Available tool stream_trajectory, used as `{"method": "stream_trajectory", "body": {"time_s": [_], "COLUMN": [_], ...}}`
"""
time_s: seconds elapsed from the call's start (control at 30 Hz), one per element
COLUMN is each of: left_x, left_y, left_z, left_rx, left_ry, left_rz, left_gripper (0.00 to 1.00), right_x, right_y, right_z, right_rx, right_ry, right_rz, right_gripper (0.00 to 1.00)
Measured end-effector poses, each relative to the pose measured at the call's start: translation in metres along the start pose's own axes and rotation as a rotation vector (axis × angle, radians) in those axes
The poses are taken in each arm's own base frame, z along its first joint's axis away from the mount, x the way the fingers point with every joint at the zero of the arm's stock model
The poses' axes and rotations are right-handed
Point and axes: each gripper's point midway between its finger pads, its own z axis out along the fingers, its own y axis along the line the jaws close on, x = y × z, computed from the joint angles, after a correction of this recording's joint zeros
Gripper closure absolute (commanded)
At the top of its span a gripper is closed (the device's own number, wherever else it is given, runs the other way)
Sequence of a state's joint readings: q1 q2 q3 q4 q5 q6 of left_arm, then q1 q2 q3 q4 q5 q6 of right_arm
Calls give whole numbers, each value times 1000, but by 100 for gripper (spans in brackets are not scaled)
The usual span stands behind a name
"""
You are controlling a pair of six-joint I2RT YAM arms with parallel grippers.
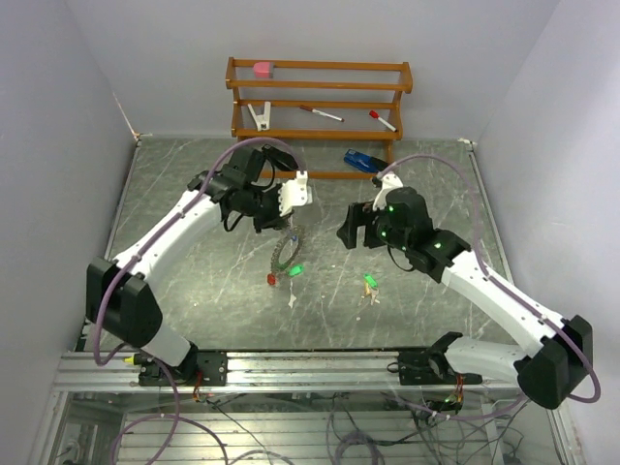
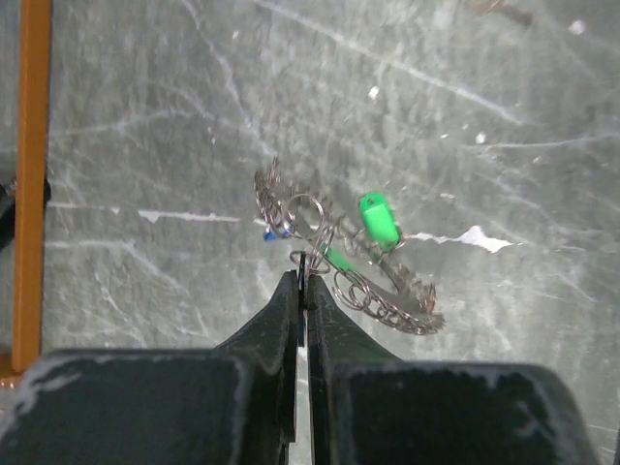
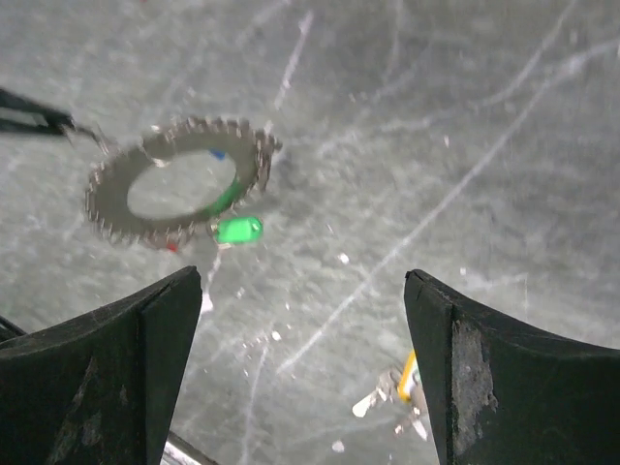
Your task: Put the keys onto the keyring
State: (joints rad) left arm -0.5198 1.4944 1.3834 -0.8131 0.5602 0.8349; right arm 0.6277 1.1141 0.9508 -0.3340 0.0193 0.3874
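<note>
The keyring (image 1: 287,254), a silver hoop fringed with small wire rings, hangs tilted just above the table from my left gripper (image 1: 288,229). In the left wrist view that gripper (image 2: 305,278) is shut on the keyring's (image 2: 373,295) thin wire. A green tag (image 2: 379,218) and a red one (image 1: 272,279) dangle from the hoop. My right gripper (image 1: 353,229) stands open and empty to the right of the hoop (image 3: 174,184), fingers wide (image 3: 302,320). Loose keys (image 1: 371,286) lie on the table, one with a yellow tag (image 3: 409,383) showing by the right finger.
A wooden rack (image 1: 320,107) stands at the back wall with pens and a pink item on its shelves. A blue object (image 1: 363,160) lies at its foot. White walls close in left and right. A small pale mark in the tabletop shows below the hoop.
</note>
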Motion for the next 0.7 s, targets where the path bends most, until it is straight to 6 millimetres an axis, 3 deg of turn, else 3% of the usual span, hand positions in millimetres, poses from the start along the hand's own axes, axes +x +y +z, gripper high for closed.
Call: {"method": "stream_trajectory", "body": {"time_s": [0.1,0.2,0.47,0.7], "left_x": [21,30,-16,-27], "left_y": [15,37,96,126], "left_z": [11,22,40,65], "left_rx": [-2,-10,-88,-122], "left_ry": [32,51,-68,-108], "left_rz": [-36,-58,-25,-20], "left_gripper": [93,93,93,93], "right_x": [29,38,18,15], "right_y": [-13,-20,-50,-66], "right_z": [8,8,-4,-13], "right_rx": [41,66,176,230], "right_ry": [84,111,24,15], "right_rz": [25,41,97,115], "right_gripper": [15,15,14,14]}}
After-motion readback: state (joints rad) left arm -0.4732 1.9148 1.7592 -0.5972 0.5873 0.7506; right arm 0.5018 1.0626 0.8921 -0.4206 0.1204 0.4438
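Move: The loose green-tagged keys lie on the table about 5 cm back and 8 cm right of the open right gripper, some 20 cm below it, and about 25 cm to the left gripper's right and 5 cm back. The keyring, already held by the left gripper, hangs about 16 cm left, 3 cm back and 9 cm below the right hand. Ahead of the left gripper by about 25 cm is the rack's front bar; the black stapler is roughly 30 cm ahead and 3 cm left. Carry the pinched keyring away to clear the middle: sweep the left gripper about 13 cm forward towards the rack's front bar and some 5 cm right, dipping briefly by 3 cm and coming back up, fingers kept shut. Meanwhile bring the right gripper, wide open, about 6 cm right towards the loose keys and a little lower, turning it some 15 degrees clockwise. ##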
